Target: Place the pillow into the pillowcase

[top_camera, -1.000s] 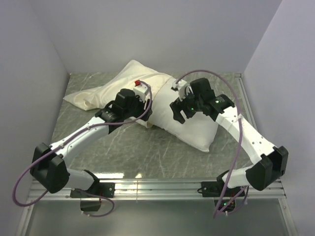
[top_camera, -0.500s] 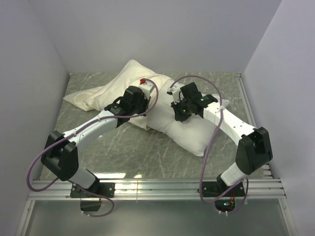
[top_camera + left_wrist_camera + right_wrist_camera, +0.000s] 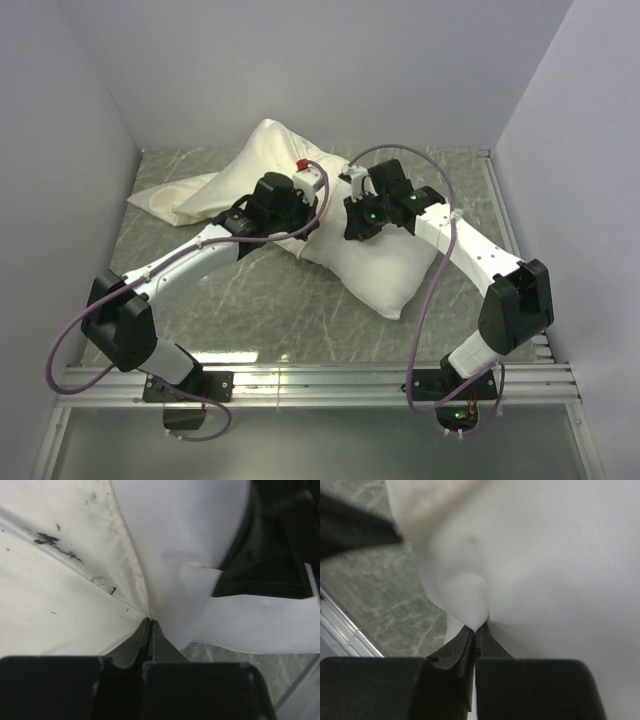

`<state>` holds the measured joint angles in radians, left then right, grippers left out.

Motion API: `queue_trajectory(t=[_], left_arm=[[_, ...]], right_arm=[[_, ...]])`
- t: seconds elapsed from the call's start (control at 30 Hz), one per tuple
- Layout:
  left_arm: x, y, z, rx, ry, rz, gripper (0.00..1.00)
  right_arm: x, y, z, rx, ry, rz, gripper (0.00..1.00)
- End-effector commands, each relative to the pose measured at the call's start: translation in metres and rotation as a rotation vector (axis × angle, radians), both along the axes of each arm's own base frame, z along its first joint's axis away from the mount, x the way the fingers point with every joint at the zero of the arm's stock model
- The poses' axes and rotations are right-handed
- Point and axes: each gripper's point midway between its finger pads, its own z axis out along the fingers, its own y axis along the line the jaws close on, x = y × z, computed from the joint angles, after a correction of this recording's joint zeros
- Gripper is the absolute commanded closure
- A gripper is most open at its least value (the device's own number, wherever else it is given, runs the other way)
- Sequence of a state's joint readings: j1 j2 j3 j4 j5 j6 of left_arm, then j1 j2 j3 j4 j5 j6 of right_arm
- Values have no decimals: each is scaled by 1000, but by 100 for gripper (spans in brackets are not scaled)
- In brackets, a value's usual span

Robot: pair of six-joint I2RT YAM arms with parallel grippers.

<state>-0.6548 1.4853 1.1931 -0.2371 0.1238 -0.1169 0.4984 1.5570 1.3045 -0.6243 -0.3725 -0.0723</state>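
The plump white pillow lies slanted at mid-table, its far end against the limp cream pillowcase, which spreads to the back left. My left gripper is shut at the pillowcase's hem, right where the cream cloth meets the pillow's white cloth; creases run into the fingertips. In the top view that left gripper sits at the pillow's left edge. My right gripper is shut on a pinched fold of the pillow; from above, the right gripper is on the pillow's upper part.
The grey marbled table is walled at the back and on both sides. A metal rail runs along the near edge by the arm bases. Purple cables loop from both wrists.
Both grippers have closed from open onto cloth. Both wrists moved toward each other, and the pillow's near corner has shifted left.
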Motion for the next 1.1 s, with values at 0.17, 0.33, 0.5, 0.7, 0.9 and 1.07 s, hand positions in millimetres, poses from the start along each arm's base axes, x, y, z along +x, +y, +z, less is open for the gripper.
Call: queue_trajectory(t=[0.17,0.33,0.5,0.7,0.9,1.07], left_arm=[[-63,-62,88,-276,36,-259,100],[-84,-52,130,-340,-24,-308,100],[-109,-38,110,-316,65,-334,100],[-94,-1,42,-196,136,-194,100],[-77,52,25,-47,-109,-85,46],[-77,93,-6,135,-238,-79,35]], right_arm=[[33,66,132,451,-166,27,100],[36,55,184,609,-229,-26,100],[39,56,130,582,-124,-53,100],[24,58,94,553,-65,-66,100],[28,58,104,579,-47,-91,100],[27,59,107,616,0,-103,100]])
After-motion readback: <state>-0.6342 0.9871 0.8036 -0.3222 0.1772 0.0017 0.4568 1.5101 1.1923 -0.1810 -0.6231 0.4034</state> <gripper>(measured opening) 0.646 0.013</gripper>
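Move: The pillow, to which the left hand is taking the pinched hem, has its middle about 16 cm to that hand's right, 2 cm nearer the base and 8 cm lower. For the right hand, already pinching pillow cloth, the pillowcase mouth's middle is about 6 cm left, 7 cm forward and 3 cm below; the pillow's near corner lies some 8 cm right, 16 cm back and 11 cm below. The bunched pillow cloth, still pinched by the right hand, goes up about 9 cm and left towards the case's mouth, then halfway down, while that wrist rolls its left side up some 30 degrees. The pillowcase hem stays in the left fingers as they draw back, slightly right and up, then sink; there they open, let go, and swing left, away from the pillow. ##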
